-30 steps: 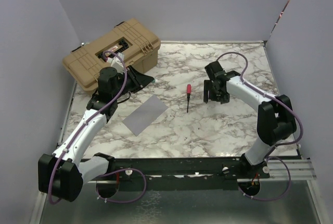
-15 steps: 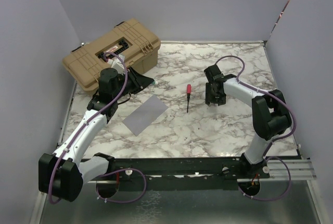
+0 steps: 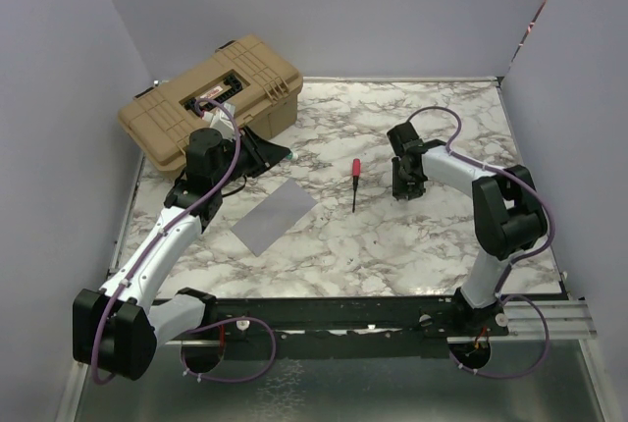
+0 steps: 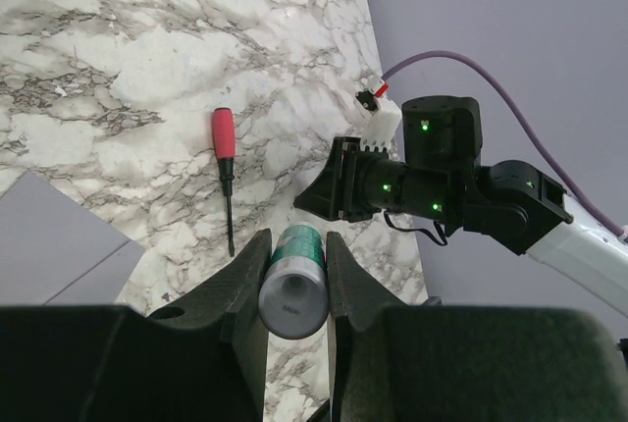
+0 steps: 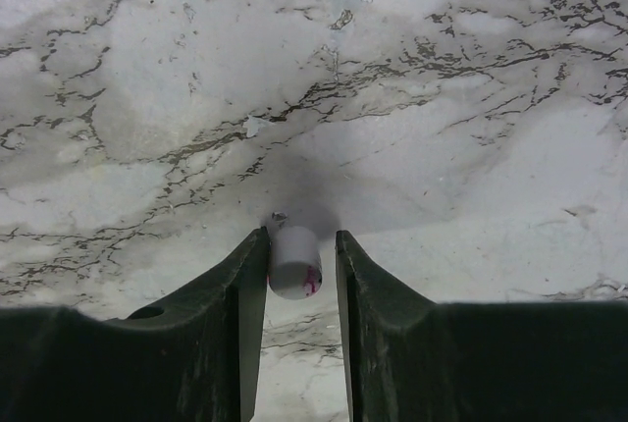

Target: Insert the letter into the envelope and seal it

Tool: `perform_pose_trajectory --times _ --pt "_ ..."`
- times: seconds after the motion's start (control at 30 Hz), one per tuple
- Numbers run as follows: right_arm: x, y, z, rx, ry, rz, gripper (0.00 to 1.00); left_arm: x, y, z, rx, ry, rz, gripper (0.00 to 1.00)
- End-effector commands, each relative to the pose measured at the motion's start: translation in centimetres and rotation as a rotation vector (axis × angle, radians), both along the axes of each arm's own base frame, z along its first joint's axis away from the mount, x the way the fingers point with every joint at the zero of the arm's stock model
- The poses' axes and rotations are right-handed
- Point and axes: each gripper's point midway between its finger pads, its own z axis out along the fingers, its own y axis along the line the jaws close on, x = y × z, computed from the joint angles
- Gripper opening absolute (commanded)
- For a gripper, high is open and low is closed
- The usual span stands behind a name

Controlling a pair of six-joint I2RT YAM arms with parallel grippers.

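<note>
The envelope (image 3: pixel 273 218) is a pale grey rectangle lying flat on the marble, left of centre; a corner of the envelope (image 4: pixel 49 240) shows in the left wrist view. The letter is out of view. My left gripper (image 3: pixel 282 152) hovers just beyond the envelope's far corner, shut on a green-and-white glue stick (image 4: pixel 294 280). My right gripper (image 3: pixel 405 188) points down at the table on the right. Its fingers straddle a small white cap (image 5: pixel 293 260) with a pink smear. The left finger touches the cap, and a gap remains at the right finger.
A red-handled screwdriver (image 3: pixel 355 182) lies between the envelope and the right gripper. A big tan hard-plastic case (image 3: pixel 211 98) stands at the back left, behind the left arm. Grey walls close the table on three sides.
The right gripper has lowered to the table and drawn its fingers in around the white cap. The left arm and the glue stick have stayed put.
</note>
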Motion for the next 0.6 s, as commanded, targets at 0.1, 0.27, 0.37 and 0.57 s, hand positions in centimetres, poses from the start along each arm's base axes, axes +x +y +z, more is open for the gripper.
perform_pose_trajectory --times 0.1,0.27,0.37,0.57 --pt "-0.8 -0.2 -0.4 0.012 0.037 0.005 0.33 -0.1 0.4 -0.3 -0.005 0.005 0.018 0.00" --pt "-0.6 0.2 0.1 0.038 0.027 0.012 0.07 -0.2 0.4 -0.1 -0.010 0.003 0.017 0.00" --pt "-0.2 0.7 1.2 0.068 0.006 0.015 0.00 -0.1 0.3 0.3 -0.017 -0.003 0.018 0.00" --pt "1.4 5.0 8.5 0.311 -0.140 0.096 0.00 0.0 -0.3 2.0 -0.071 -0.013 -0.001 0.00"
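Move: The white glue cap is right between the right hand's parted fingertips, about 1 cm below their midpoint at most, on the table. The screwdriver lies about 12 cm to the left of it and 3 cm farther out; the envelope is some 34 cm left and 5 cm back. From the left hand, which holds the green glue bottle, the cap lies about 28 cm to the right, 1 cm ahead and 23 cm below. Staying low over the table at first, the right hand closes its part-open fingers almost shut, pinching the white cap between the tips. Then it starts up and to its left, roughly 1.5 cm each way, towards the screwdriver and the left hand's bottle, its left side tipping up some 5 degrees. The left hand keeps the green glue bottle gripped in place. ##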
